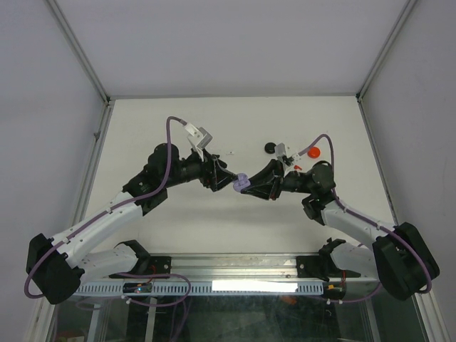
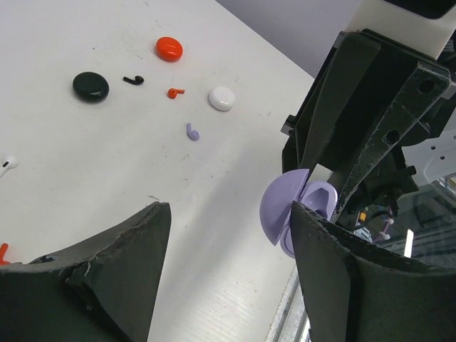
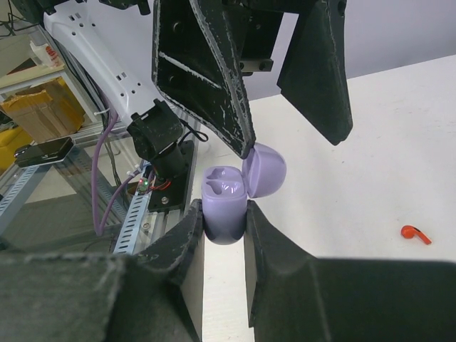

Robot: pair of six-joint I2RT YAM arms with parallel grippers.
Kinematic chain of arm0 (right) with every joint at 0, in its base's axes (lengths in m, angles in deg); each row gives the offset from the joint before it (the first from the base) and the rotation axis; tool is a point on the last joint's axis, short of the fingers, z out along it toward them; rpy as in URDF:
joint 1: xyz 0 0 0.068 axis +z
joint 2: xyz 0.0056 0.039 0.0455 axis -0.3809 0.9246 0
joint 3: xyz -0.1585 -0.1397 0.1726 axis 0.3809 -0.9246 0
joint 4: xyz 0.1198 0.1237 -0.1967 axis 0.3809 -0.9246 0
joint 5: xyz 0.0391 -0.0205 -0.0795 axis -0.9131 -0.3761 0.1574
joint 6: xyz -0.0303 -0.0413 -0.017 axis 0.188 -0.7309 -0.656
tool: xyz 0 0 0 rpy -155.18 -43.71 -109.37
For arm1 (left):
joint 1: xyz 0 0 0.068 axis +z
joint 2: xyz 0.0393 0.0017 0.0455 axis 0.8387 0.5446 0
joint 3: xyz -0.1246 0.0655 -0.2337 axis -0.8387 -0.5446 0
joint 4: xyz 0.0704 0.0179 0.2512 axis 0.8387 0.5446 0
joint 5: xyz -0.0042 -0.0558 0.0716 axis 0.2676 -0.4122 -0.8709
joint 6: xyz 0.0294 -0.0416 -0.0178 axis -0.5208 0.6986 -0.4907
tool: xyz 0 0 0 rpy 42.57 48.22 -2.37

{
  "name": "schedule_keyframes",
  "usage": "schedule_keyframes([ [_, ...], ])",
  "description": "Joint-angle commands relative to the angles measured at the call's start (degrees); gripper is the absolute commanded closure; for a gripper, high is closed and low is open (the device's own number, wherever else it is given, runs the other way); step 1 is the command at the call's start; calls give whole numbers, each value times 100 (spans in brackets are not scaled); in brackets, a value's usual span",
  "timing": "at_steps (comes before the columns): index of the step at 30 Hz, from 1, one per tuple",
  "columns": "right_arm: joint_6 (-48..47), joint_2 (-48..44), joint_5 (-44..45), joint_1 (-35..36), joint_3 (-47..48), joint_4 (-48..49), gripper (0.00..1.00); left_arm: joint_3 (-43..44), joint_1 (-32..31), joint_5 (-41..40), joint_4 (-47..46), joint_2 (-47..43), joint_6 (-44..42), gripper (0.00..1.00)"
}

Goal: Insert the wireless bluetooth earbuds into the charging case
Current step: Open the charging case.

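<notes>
My right gripper point(image 3: 224, 214) is shut on the base of a lavender charging case point(image 3: 224, 199), held above the table with its lid point(image 3: 263, 169) hinged open and both wells empty. My left gripper point(image 2: 228, 210) stands open facing it, with nothing between its fingers. One of its fingers point(image 3: 214, 85) has its tip at the lid's edge. Loose earbuds lie on the table: lavender point(image 2: 192, 132), black point(image 2: 133, 80), red point(image 2: 175, 92) and white point(image 2: 7, 164). In the top view the case point(image 1: 241, 183) sits between the left gripper point(image 1: 226, 174) and the right gripper point(image 1: 251, 187).
Three shut round cases rest on the table: black point(image 2: 90, 86), red point(image 2: 169, 48) and white point(image 2: 221, 98). A red earbud point(image 3: 415, 233) lies on the table to the right in the right wrist view. The metal rail point(image 1: 235, 265) runs along the near edge.
</notes>
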Motion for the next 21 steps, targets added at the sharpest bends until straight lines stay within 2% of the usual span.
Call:
schedule_keyframes([
  [1,-112,-206,-83,39,31,410,100,148,86,-176,-95,-95,51,30],
  [5,-366,-281,295,42,-24,48,100,189,86,-184,-79,-165,77,22],
  [10,-853,-464,966,38,-289,-353,100,301,86,-609,51,-149,71,11],
  [15,-1285,-512,1436,37,-656,-71,100,568,99,-1442,232,296,56,9],
  [21,-1641,-356,1567,35,-879,355,100,1003,337,-2148,467,1151,137,9],
])
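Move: The left-hand purple earbud lies about 32 cm ahead of my left hand, 9 cm to its left and some 22 cm below; the black earbud is about 9 cm short of that earbud and 4 cm to its right, and the red one roughly 17 cm short and 2 cm right of it. The opened charging case hangs about 5 cm back and 4 cm right of my left hand. From my right hand, which holds that case at its fingertips, the purple earbud is roughly 38 cm ahead, 13 cm left, 22 cm down. With the lid already open, I spread my left fingers wider and let the rear one come free of the lid, then swing that hand about 6 cm forward and slightly left towards the purple earbud, turning counter-clockwise. My right hand keeps its pinch on the case, lowering it some 5 cm while easing forward and a little right, turning about 15 degrees clockwise. ##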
